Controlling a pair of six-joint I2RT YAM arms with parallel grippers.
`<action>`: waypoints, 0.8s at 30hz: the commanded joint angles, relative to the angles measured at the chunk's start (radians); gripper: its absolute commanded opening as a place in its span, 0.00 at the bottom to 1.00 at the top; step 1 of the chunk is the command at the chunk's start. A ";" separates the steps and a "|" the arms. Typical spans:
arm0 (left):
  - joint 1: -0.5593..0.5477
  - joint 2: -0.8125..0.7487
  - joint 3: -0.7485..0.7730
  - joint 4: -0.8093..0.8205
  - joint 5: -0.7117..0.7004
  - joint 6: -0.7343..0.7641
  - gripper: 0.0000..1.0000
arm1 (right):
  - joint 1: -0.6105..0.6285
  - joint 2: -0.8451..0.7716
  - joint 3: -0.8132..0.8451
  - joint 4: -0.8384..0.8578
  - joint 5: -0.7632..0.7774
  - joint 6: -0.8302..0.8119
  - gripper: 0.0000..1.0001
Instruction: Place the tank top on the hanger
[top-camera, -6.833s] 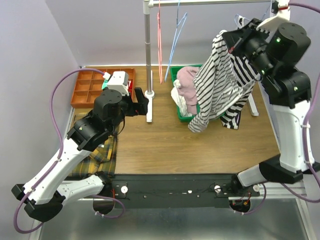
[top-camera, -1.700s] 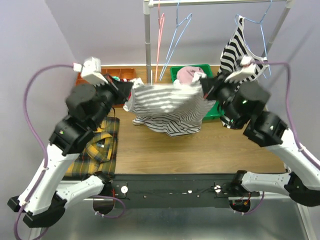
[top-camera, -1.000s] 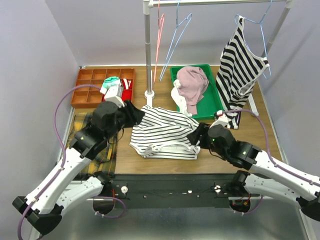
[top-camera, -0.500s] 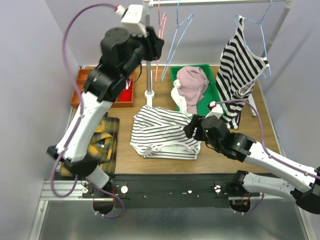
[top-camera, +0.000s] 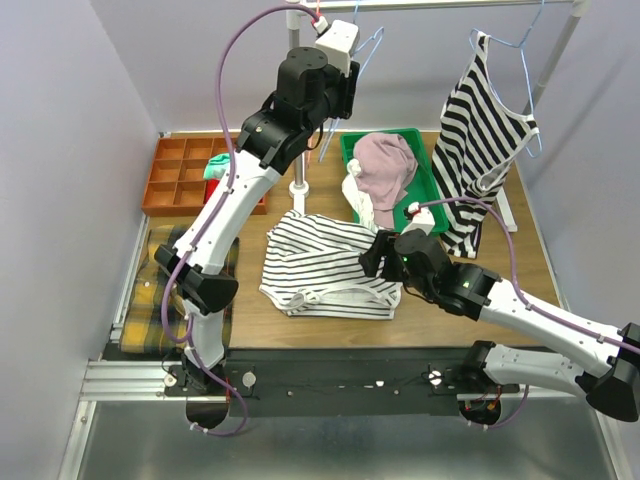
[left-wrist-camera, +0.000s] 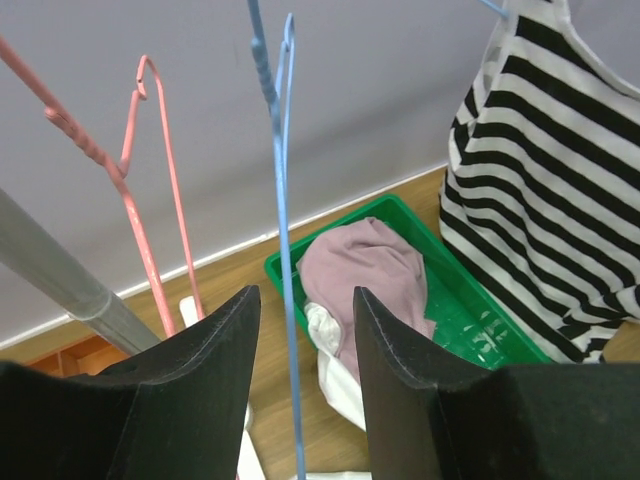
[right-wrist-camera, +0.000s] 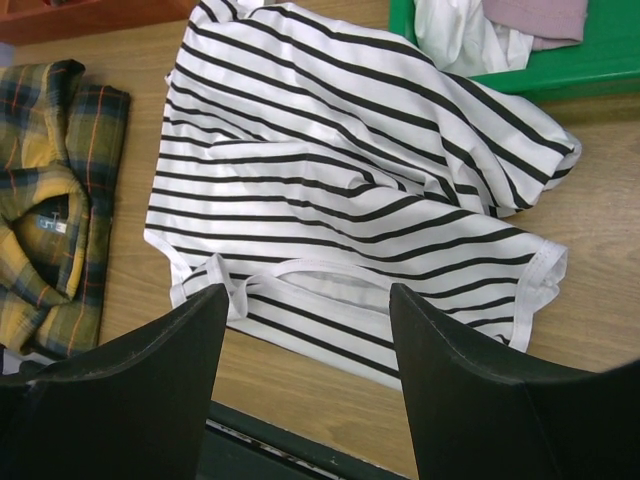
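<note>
The tank top (top-camera: 322, 262) lies spread flat on the table in front of the rack post, white with thin dark stripes, neckline toward the near edge. The hanger (top-camera: 368, 42), thin light-blue wire, hangs from the top rail. My left gripper (top-camera: 347, 92) is raised to it. In the left wrist view the hanger (left-wrist-camera: 283, 200) wire runs down between the left gripper's (left-wrist-camera: 304, 292) open fingers, with a gap on each side. My right gripper (top-camera: 373, 257) hovers open over the tank top's right edge. In the right wrist view the right gripper (right-wrist-camera: 307, 297) frames the neckline of the tank top (right-wrist-camera: 340, 190) without touching it.
A pink-red hanger (top-camera: 320, 60) hangs beside the rack post (top-camera: 296, 110). A bold black-and-white striped top (top-camera: 485, 125) hangs at the right. A green bin (top-camera: 428, 205) holds a pink garment (top-camera: 385, 165). An orange divided tray (top-camera: 180, 180) and a plaid shirt (top-camera: 155, 305) lie at the left.
My left arm has moved up and back, from near the orange tray to the light-blue hanger. The right gripper has come down and opened above the tank top, which now lies on the table.
</note>
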 joint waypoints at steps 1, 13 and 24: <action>-0.005 0.028 0.007 0.023 -0.070 0.047 0.49 | 0.000 0.000 -0.013 0.031 -0.024 0.006 0.74; -0.005 0.072 -0.034 0.052 -0.075 0.054 0.37 | 0.000 -0.006 -0.028 0.037 -0.027 0.016 0.74; -0.007 0.082 -0.031 0.070 -0.076 0.032 0.10 | 0.000 -0.023 -0.028 0.020 -0.020 0.020 0.74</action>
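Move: The left hand is up by the rail, half open, with the near side of the blue hanger passing in front of its finger gap; the part it will take is about 3 cm ahead, 1 cm right and 4 cm lower. The pink hanger hangs roughly 6 cm ahead and 6 cm to the left, at similar height, and the green bin lies some 14 cm ahead, 14 cm right and 43 cm below. From the right hand, the blue hanger's near side is about 24 cm ahead, 7 cm left and 24 cm higher. The left hand sinks about 5 cm along the near side of the blue hanger while easing some 3 cm forward, so that the wire comes in between its fingertips, the wrist hardly turning. Its fingers narrow all the way down, from half open to nearly shut, and pinch the blue wire at the end. ##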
